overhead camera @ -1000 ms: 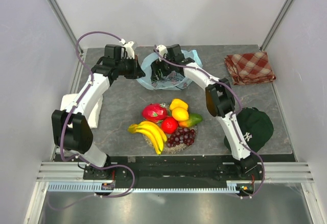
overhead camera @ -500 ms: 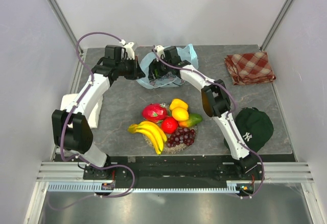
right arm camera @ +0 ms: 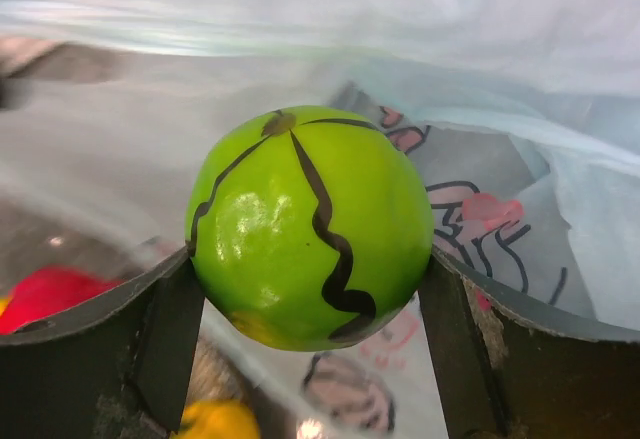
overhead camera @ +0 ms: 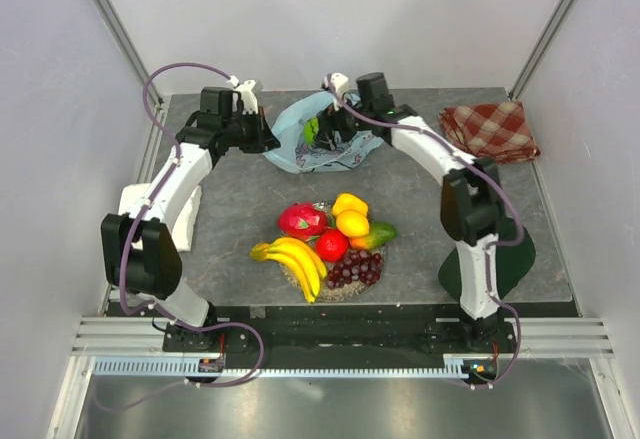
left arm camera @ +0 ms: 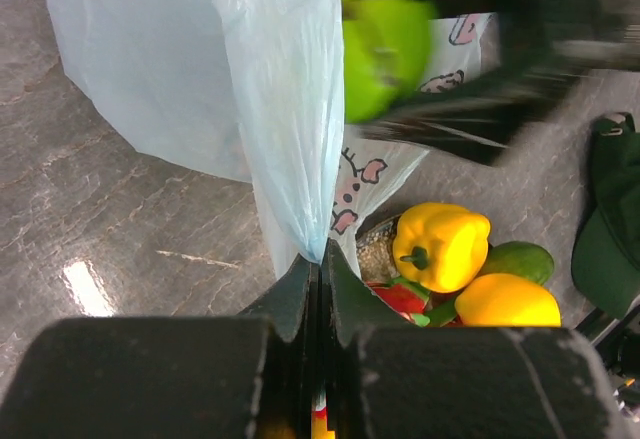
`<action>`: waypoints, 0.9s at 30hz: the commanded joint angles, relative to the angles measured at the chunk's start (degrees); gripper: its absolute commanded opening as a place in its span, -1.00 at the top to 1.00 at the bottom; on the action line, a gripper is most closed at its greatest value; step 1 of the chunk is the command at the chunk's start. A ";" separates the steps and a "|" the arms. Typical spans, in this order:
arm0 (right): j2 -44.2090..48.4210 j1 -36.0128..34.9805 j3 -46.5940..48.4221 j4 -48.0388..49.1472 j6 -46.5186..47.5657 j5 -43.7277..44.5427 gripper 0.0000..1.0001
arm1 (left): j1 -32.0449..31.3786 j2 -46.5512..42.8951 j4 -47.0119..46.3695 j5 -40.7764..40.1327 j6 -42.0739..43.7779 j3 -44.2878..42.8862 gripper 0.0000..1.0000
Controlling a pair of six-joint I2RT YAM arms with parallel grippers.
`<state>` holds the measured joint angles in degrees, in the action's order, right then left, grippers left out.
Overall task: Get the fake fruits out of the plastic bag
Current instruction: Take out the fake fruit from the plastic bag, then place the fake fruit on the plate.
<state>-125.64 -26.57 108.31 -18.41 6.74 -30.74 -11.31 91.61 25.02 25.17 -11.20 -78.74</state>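
The light blue plastic bag [overhead camera: 300, 149] lies at the back of the table. My left gripper [overhead camera: 268, 137] is shut on a pinched fold of it [left arm camera: 290, 159], which rises straight from my fingertips. My right gripper [overhead camera: 320, 133] is over the bag's mouth, shut on a glossy green round fruit with black wavy stripes [right arm camera: 310, 224]. The fruit sits between both fingers, with bag film behind it. It also shows in the left wrist view as a blurred green fruit [left arm camera: 385, 44]. Other fake fruits lie heaped in mid-table: banana bunch [overhead camera: 295, 262], dragon fruit [overhead camera: 302, 220], apple [overhead camera: 331, 245], grapes [overhead camera: 355, 269], yellow pepper [overhead camera: 349, 204], mango [overhead camera: 377, 234].
A red checkered cloth [overhead camera: 488, 131] lies folded at the back right. A dark green cap [overhead camera: 520, 254] sits at the right front, partly behind my right arm. The fruit heap rests on a round woven mat [overhead camera: 345, 289].
My right arm has risen at the bag's mouth, with its jaws now closed on the green fruit. The left gripper stays clamped on the bag.
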 commanded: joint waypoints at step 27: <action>31.87 -22.38 -27.98 -28.08 48.27 7.09 0.14 | 0.41 -1.79 -3.48 0.67 1.27 -5.20 0.96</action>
<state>-96.31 -46.65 82.04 -44.77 49.87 -28.51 -11.31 93.12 23.55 25.65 -11.27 -82.24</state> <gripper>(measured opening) 0.855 0.033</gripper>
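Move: The plate, where the green round fruit already in the right fingers is bound, has its middle some 27 cm back from the right hand and 6 cm to its right, 14 cm lower. On it the dragon fruit lies about 21 cm back and 3 cm left of that hand, the red fruit 28 cm back and 6 cm right, the yellow pepper 16 cm back and 12 cm right. From the left hand, the plate is roughly 20 cm back, 15 cm right and 19 cm down. The green fruit, still gripped in the right fingers, is lifted about 8 cm clear of the bag's mouth while starting back, then swept back towards the robot, some 25 cm in all, sinking again as it comes over the plate and slowing there. The right wrist swings about 45 degrees counter-clockwise and tips steeper down. The left fingers keep their pinch on the bag's edge, easing about 2 cm forward and up. ##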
